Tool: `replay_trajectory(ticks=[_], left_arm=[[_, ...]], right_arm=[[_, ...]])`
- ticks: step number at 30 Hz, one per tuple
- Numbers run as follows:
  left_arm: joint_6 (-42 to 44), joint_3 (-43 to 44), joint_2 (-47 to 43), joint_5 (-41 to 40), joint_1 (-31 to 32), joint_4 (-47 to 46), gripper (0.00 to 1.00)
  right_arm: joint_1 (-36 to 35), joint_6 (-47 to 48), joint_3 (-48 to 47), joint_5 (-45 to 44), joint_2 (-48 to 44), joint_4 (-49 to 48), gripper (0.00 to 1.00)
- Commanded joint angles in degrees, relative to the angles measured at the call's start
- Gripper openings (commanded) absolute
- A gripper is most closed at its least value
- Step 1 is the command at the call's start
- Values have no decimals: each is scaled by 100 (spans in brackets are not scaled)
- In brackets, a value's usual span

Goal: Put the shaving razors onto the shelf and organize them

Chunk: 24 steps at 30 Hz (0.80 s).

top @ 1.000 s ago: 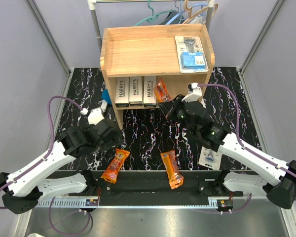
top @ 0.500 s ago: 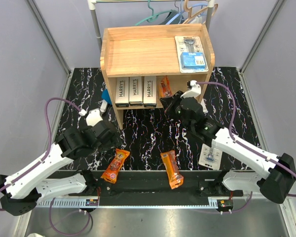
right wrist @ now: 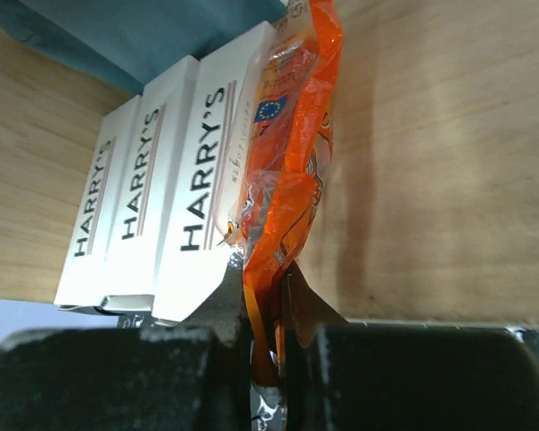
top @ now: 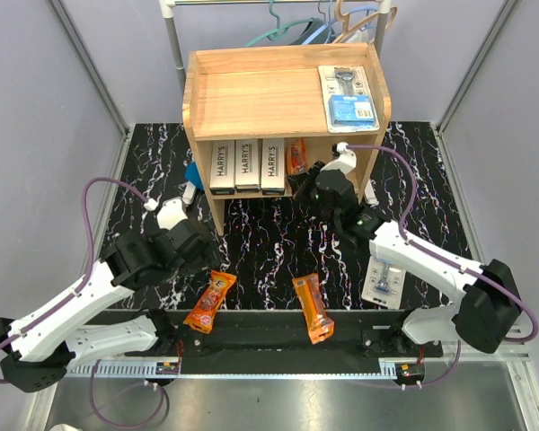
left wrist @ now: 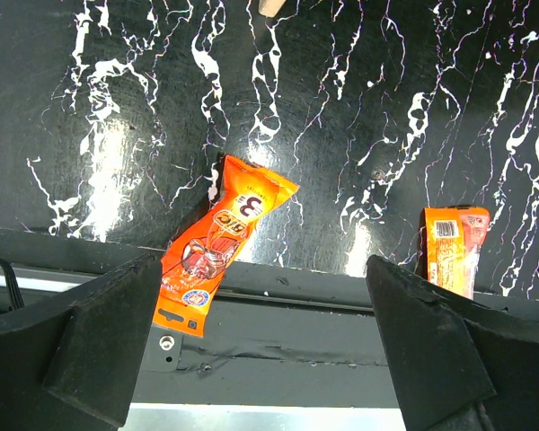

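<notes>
The wooden shelf (top: pixel 251 90) stands at the back. Three white "HARRY'S" boxes (top: pixel 247 166) (right wrist: pixel 153 197) lie side by side on its lower tier. My right gripper (top: pixel 307 175) (right wrist: pixel 268 278) is shut on an orange razor packet (top: pixel 296 158) (right wrist: pixel 287 135), holding it on edge inside the lower tier, just right of the boxes. My left gripper (top: pixel 193 247) (left wrist: pixel 269 359) hangs open above the near table edge, with nothing between its fingers. Below it lies a second orange packet (top: pixel 210 302) (left wrist: pixel 220 242), and a third (top: pixel 312 308) (left wrist: pixel 454 247) lies to the right. One blister pack (top: pixel 348 97) rests on the shelf top, another (top: pixel 383 285) on the table.
A metal clothes rail (top: pixel 175 40) with hangers (top: pixel 332 27) stands behind the shelf. Something blue (top: pixel 191 172) sits against the shelf's left side. Grey walls close in the black marbled table (top: pixel 269 242); a black bar (left wrist: pixel 296 310) runs along its near edge.
My right arm has reached forward and pushed the orange packet a little further into the shelf's lower tier. The left arm shifted slightly at first, then stayed still.
</notes>
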<state>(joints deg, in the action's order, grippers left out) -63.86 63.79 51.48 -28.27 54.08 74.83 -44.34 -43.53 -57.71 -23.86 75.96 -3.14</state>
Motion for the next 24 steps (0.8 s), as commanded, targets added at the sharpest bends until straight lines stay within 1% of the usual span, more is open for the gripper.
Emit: replay_trajectory(ticks=[1,3,4,5,6,7,9,10,13,14,16,17,19,20,21,23,24], left_arm=[[92,-7,-51,15,-12,-232,99],[110,-16,-42,32,-12,-249,99],[110,-24,-42,41,-12,-249,99],[119,-33,-33,50,-12,-249,99],[119,-51,-33,50,-12,-258,99],[119,-68,-33,41,-12,-267,99],[119,-86,-33,50,-12,-258,99],[119,-86,-33,50,-12,-258,99],[128,-95,-51,50,-12,-267,99],[136,-95,-77,59,-12,-267,99],[128,-121,-112,50,-12,-267,99],[119,-130,-147,41,-12,-267,99],[110,-156,-174,41,-3,-267,99],[101,-165,-200,32,-12,-276,99],[101,-174,-209,41,-12,-276,99],[93,-191,-235,41,-12,-276,99],[93,-200,-235,50,-12,-302,99]], right_arm=[[66,-51,-398,258,234,-126,11],[83,-42,-477,338,305,-126,13],[74,-50,-495,364,322,-135,19],[92,-33,-521,416,340,-117,22],[92,-24,-583,434,384,-108,23],[101,-7,-609,461,410,-82,28],[127,-7,-714,557,524,-3,31],[136,-15,-741,601,551,32,34],[153,-33,-812,715,674,103,36],[162,-42,-820,724,683,138,41],[153,-68,-803,716,674,164,45],[162,-77,-768,716,631,173,51],[153,-59,-733,663,551,225,57],[153,-77,-680,628,447,252,64],[162,-86,-671,593,393,287,68],[162,-77,-653,488,236,559,75],[153,-77,-653,452,182,638,82]])
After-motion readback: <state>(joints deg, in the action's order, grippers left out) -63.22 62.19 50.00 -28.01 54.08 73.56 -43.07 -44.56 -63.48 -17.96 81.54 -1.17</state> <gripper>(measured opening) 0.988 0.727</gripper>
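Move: The right hand holds the near end of the orange razor pack. The free strip of lower shelf it is meant for is centred about 8 cm ahead, 1 cm left and some 3 cm lower. The third Harry's box lies about 7 cm ahead and 6 cm left, the second another 6 cm left of it; the shelf's right side panel is some 14 cm right and 8 cm ahead. From the left hand the strip is roughly 25 cm ahead, 20 cm right, about level. Leftward by about 2.5 cm and slightly forward, the right hand brings the held razor pack in against the right side of the third Harry's box, already starting to open as it goes. The fingers, nearly shut at first, spread to about three quarters open and let go of the pack's near end, with the hand still at the shelf's front edge and pointing some 5 degrees more to the left. ##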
